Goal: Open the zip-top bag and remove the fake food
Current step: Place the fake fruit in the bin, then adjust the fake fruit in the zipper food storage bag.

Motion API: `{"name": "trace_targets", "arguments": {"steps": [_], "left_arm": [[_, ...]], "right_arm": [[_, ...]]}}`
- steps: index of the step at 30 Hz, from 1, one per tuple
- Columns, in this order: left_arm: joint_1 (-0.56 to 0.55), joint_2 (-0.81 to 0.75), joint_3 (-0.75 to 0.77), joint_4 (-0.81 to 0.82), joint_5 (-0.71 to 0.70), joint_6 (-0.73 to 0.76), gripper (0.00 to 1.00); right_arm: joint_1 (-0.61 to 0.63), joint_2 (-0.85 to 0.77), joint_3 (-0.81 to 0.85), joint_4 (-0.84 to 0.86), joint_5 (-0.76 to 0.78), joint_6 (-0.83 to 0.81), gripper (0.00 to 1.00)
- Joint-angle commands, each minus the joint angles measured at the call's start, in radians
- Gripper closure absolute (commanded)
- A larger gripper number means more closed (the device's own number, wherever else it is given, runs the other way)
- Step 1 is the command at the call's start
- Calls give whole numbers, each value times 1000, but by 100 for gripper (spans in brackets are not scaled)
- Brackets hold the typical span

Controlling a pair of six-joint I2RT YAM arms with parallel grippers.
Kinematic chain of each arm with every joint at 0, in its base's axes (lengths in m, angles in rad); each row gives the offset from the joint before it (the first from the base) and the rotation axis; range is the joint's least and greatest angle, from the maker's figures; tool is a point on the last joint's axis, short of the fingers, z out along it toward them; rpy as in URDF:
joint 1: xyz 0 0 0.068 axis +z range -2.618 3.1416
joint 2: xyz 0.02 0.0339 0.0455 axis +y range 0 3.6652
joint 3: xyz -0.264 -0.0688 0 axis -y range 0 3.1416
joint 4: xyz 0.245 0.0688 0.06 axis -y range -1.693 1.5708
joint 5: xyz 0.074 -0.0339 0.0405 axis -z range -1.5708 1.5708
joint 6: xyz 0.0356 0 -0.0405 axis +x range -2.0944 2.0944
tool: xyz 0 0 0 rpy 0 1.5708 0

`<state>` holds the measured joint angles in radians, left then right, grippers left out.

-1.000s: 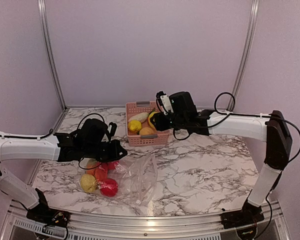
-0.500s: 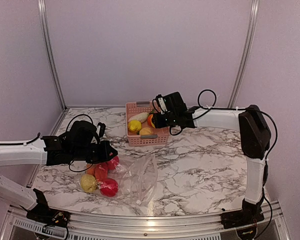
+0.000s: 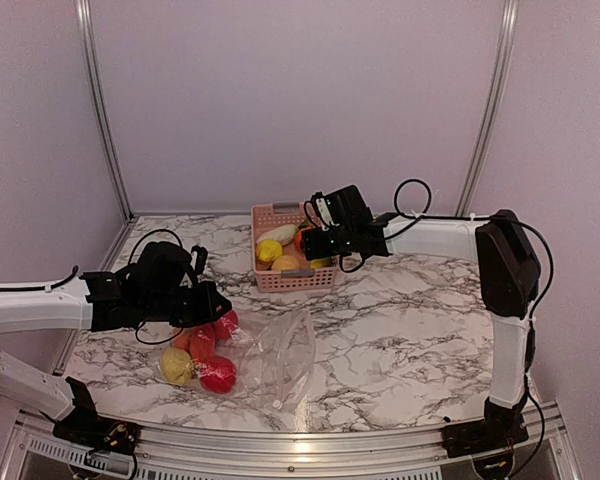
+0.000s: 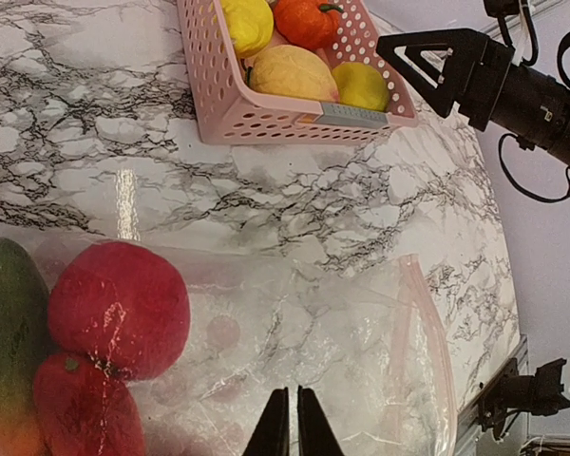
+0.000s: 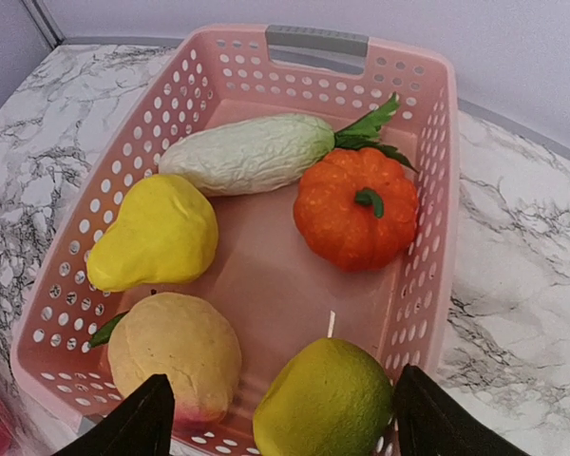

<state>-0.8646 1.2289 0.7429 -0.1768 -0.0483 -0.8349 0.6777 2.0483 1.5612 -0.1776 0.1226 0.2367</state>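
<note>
The zip-top bag [image 3: 275, 360] lies flat and crinkled on the marble, its pink zip strip [image 4: 423, 332] toward the right. Fake food remains inside: red fruits [image 4: 119, 309], a green-orange mango [image 4: 9, 332], a yellow piece [image 3: 177, 365]. My left gripper [image 4: 287, 432] is shut, tips over the bag's clear film; I cannot tell whether film is pinched. My right gripper [image 5: 290, 423] hangs open over the pink basket [image 5: 427, 190]. A yellow-green fruit [image 5: 328, 399] lies loose between its fingers. The basket also holds a white radish [image 5: 247, 152], orange pumpkin [image 5: 356, 209], yellow pear [image 5: 157, 233] and peach [image 5: 171, 351].
The basket [image 3: 280, 278] stands at the back middle of the table, near the rear wall. Metal frame posts [image 3: 100, 110] rise at both back corners. Bare marble [image 3: 410, 330] spreads right of the bag.
My right gripper has opened wider over the basket, and the yellow-green fruit now rests in it. My left gripper has drifted a little left; the bag has not moved.
</note>
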Motion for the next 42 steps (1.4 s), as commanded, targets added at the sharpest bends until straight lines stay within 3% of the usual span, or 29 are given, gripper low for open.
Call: {"name": "trace_targets", "arguments": {"steps": [1,16,36,42], "left_arm": [[8,-14,-12,-14,-14,-8,95],[16,-16,-34,-35,-5,-4,95],[-12,-247,-132,-354,203,8,95],[-35,-247,-162,-367,222,-11,95]], "right_arm": [[-1,-27,14,-8,0,5,21],[28,-192,-140,9,-16,-17,21],[246,-590,-567,31,-60,-70,21],[292,-666,-667,57,-110,-68,21]]}}
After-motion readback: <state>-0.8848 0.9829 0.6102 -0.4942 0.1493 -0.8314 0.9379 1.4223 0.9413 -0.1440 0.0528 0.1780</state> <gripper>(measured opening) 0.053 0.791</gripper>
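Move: The front red fruit in the bag lies about 9 cm back, 3 cm left and 8 cm below the left hand; from it, the middle red fruit is some 7 cm farther out and 3 cm left. From the right hand, the front red fruit is roughly 30 cm back, 17 cm left and 5 cm down. The released green-yellow fruit sits just under the open right fingers, the peach about 6 cm to their left. Open right hand backs 20 cm from bin towards bag; closed left hand draws back 9 cm towards front red fruit. ##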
